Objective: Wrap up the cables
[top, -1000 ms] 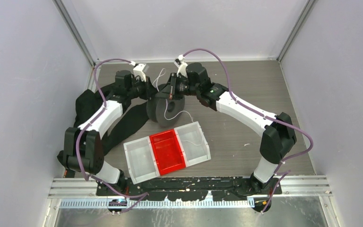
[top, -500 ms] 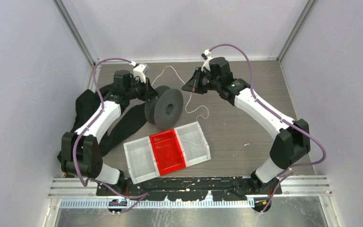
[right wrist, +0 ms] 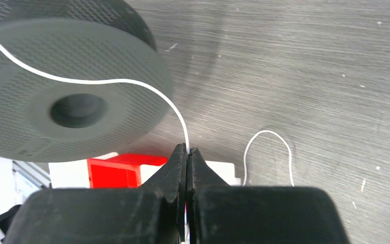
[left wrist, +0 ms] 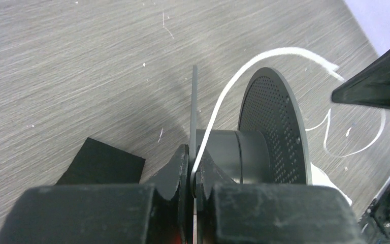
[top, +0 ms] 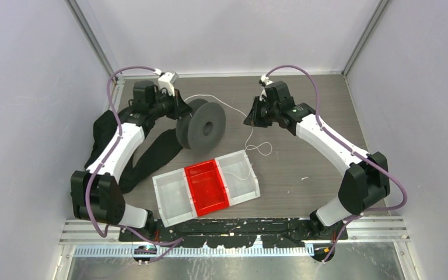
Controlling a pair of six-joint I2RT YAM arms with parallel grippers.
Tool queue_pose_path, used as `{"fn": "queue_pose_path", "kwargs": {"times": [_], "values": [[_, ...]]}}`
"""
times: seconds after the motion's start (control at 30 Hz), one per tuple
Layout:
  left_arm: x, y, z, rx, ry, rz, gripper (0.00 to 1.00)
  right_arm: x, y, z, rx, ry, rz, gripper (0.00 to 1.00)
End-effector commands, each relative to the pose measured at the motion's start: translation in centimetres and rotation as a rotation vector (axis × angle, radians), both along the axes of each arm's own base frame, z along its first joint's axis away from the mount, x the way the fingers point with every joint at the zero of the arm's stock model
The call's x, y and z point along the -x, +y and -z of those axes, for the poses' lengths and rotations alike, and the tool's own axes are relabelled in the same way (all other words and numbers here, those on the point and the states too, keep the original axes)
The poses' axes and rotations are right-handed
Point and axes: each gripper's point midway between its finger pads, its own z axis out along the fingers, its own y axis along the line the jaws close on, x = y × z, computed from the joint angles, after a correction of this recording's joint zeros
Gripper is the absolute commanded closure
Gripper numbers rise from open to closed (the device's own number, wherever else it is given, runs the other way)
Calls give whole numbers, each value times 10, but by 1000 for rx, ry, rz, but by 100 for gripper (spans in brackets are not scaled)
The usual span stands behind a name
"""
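Observation:
A dark grey spool (top: 202, 125) is held on edge above the back of the table. My left gripper (top: 178, 111) is shut on its thin near flange (left wrist: 193, 101), with the white cable (left wrist: 222, 99) pinched beside it between the jaws (left wrist: 193, 163). The cable (top: 221, 100) arcs from the spool to my right gripper (top: 251, 119), which is shut on it. In the right wrist view the cable (right wrist: 132, 82) crosses the spool's face (right wrist: 71, 101) into the shut jaws (right wrist: 188, 151). Below the right gripper the slack loops on the table (top: 262, 149) and trails into the tray.
A white tray (top: 169, 175) with a red middle compartment (top: 207, 188) lies in front of the spool. A wide black strap (top: 151, 154) lies under the left arm. Grey walls close in the table on three sides.
My right gripper has drawn away to the right from the spool, pulling the cable out with it. The left gripper has closed on the flange and shifted the spool slightly back and left.

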Motion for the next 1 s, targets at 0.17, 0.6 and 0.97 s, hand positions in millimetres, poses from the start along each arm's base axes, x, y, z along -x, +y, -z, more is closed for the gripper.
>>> {"fn": "queue_pose_path", "kwargs": {"times": [0.17, 0.6, 0.97], "values": [[8, -3, -129, 201, -237, 13, 100, 3, -10, 10, 44, -24, -2, 100], [46, -17, -157, 165, -250, 213, 100, -32, -30, -20, 59, -147, 123, 100], [41, -12, -170, 179, -261, 163, 100, -17, -12, -3, -42, -55, 39, 99]]}}
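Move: The left hand already grips the spool's rim and the cable's end. The spool's middle is about 6 cm to its right, 1 cm back and 7 cm below, and the tray is roughly 21 cm back, 8 cm right and 20 cm below. The right hand pinches the cable. From there the spool is about 20 cm left, 2 cm ahead and 4 cm lower, and a loose cable loop lies about 2 cm back, 2 cm right and 19 cm below. Left hand lifts the gripped spool about 12 cm, easing back; right keeps cable pinched, dips, then goes forward-right. ##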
